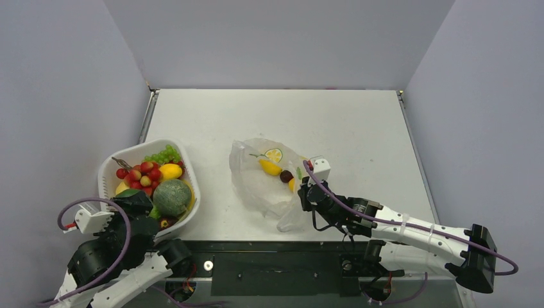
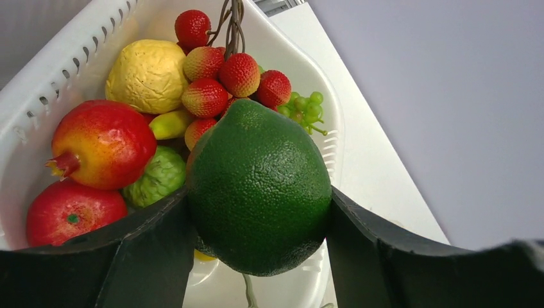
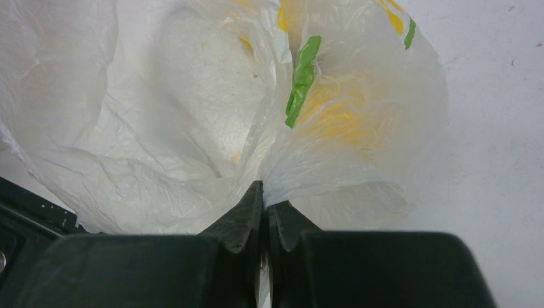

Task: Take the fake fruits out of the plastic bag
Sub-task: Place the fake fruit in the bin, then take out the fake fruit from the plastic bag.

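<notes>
My left gripper (image 2: 258, 200) is shut on a round dark green fake fruit (image 2: 260, 183), its fingers pressed against both sides. It holds the fruit just above the near part of the white basket (image 2: 51, 77). From above, this gripper (image 1: 136, 200) sits at the basket's near-left rim. The plastic bag (image 1: 256, 183) lies crumpled at the table's middle, with a citrus slice (image 1: 274, 155) printed on its film, and a yellow fruit (image 1: 269, 168) and a dark plum (image 1: 286, 176) showing inside. My right gripper (image 3: 265, 196) is shut on a fold of the bag (image 3: 160, 128). A yellow fruit (image 3: 333, 115) shows through the film.
The white oval basket (image 1: 109, 167) at the left holds a pile of fruits: a green melon (image 1: 171, 197), green grapes (image 1: 163, 154), red lychees (image 2: 218, 70), a pomegranate (image 2: 102, 144) and a yellow lemon (image 2: 146, 74). The table's near edge is a dark rail (image 1: 269, 256).
</notes>
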`<state>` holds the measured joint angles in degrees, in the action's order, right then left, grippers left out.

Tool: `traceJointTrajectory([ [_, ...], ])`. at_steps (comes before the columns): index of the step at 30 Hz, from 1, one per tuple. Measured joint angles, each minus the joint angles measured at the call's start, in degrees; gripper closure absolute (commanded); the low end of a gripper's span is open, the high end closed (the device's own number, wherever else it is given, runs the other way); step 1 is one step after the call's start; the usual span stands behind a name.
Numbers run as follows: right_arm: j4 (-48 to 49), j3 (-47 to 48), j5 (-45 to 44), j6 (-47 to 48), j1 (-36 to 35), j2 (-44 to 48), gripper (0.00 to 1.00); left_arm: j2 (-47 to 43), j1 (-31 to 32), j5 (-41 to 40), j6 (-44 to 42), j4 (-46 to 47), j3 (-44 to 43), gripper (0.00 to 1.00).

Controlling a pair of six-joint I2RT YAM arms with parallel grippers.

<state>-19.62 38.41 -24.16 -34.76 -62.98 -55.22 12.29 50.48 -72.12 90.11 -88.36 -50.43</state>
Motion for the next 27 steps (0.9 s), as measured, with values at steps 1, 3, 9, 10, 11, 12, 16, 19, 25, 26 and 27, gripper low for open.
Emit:
traceJointTrajectory([
  [1,0.0,0.02,0.0,0.0,0.0,-0.07,1.0,-0.52,-0.02,-0.24,0.79,-0.48,0.07,0.22],
  [3,0.02,0.07,0.0,0.02,0.02,-0.2,1.0,-0.52,-0.02,-0.61,1.53,-0.85,0.07,0.09],
  [9,0.04,0.22,0.07,0.22,0.04,-0.9,1.0,2.58,-0.07,-1.16,2.8,-1.09,0.09,0.03],
  [10,0.07,0.22,0.07,0.22,0.04,-0.9,1.0,3.06,-0.07,-1.16,2.78,-1.09,0.09,0.03],
  [11,0.09,0.22,0.07,0.22,0.04,-0.9,1.0,3.39,-0.07,-1.18,2.75,-1.09,0.09,0.03],
  [12,0.07,0.22,0.07,0.22,0.04,-0.92,1.0,3.52,-0.07,-1.18,2.45,-1.07,0.09,0.03],
  [16,0.11,0.22,0.09,0.22,0.04,-0.92,1.0,3.52,-0.07,-1.07,-5.31,2.99,0.42,0.03],
  [19,0.09,0.22,0.11,0.28,0.04,-0.92,1.0,3.54,-0.07,1.01,-18.73,14.43,2.27,0.03],
  [25,0.11,0.44,0.2,0.85,0.07,-0.98,1.0,9.66,-0.07,13.2,-42.6,40.63,5.99,0.03],
  [26,0.17,0.55,0.31,0.87,0.07,-1.05,1.0,12.46,-0.07,15.76,-44.78,43.95,5.99,0.03],
  [27,0.26,0.66,0.52,0.96,0.07,-1.18,1.0,15.32,-0.07,18.25,-46.42,46.9,5.97,0.03],
])
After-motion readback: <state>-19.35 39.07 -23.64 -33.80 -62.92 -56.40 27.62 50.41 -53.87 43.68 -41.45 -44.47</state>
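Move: The left hand holds the dark green fruit above the bin, whose middle lies about 2 cm ahead, 2 cm left and 16 cm below. In the bin the melon sits roughly 3 cm right, 1 cm ahead and 13 cm down, the lychee bunch about 6 cm ahead and 4 cm left. The plastic bag is some 32 cm right and 5 cm ahead. From the right hand the bin's middle is about 47 cm left, level fore and aft, 8 cm lower. Nearly still over the bin at first, the left hand spreads its fingers wide and lets go of the green fruit, then swings off right by about 13 cm and forward about 7 cm, over the bin's right side towards the bag, turning some 25 degrees clockwise and rolling its left side up. The right hand stays put, keeping the bag's edge pinched. ##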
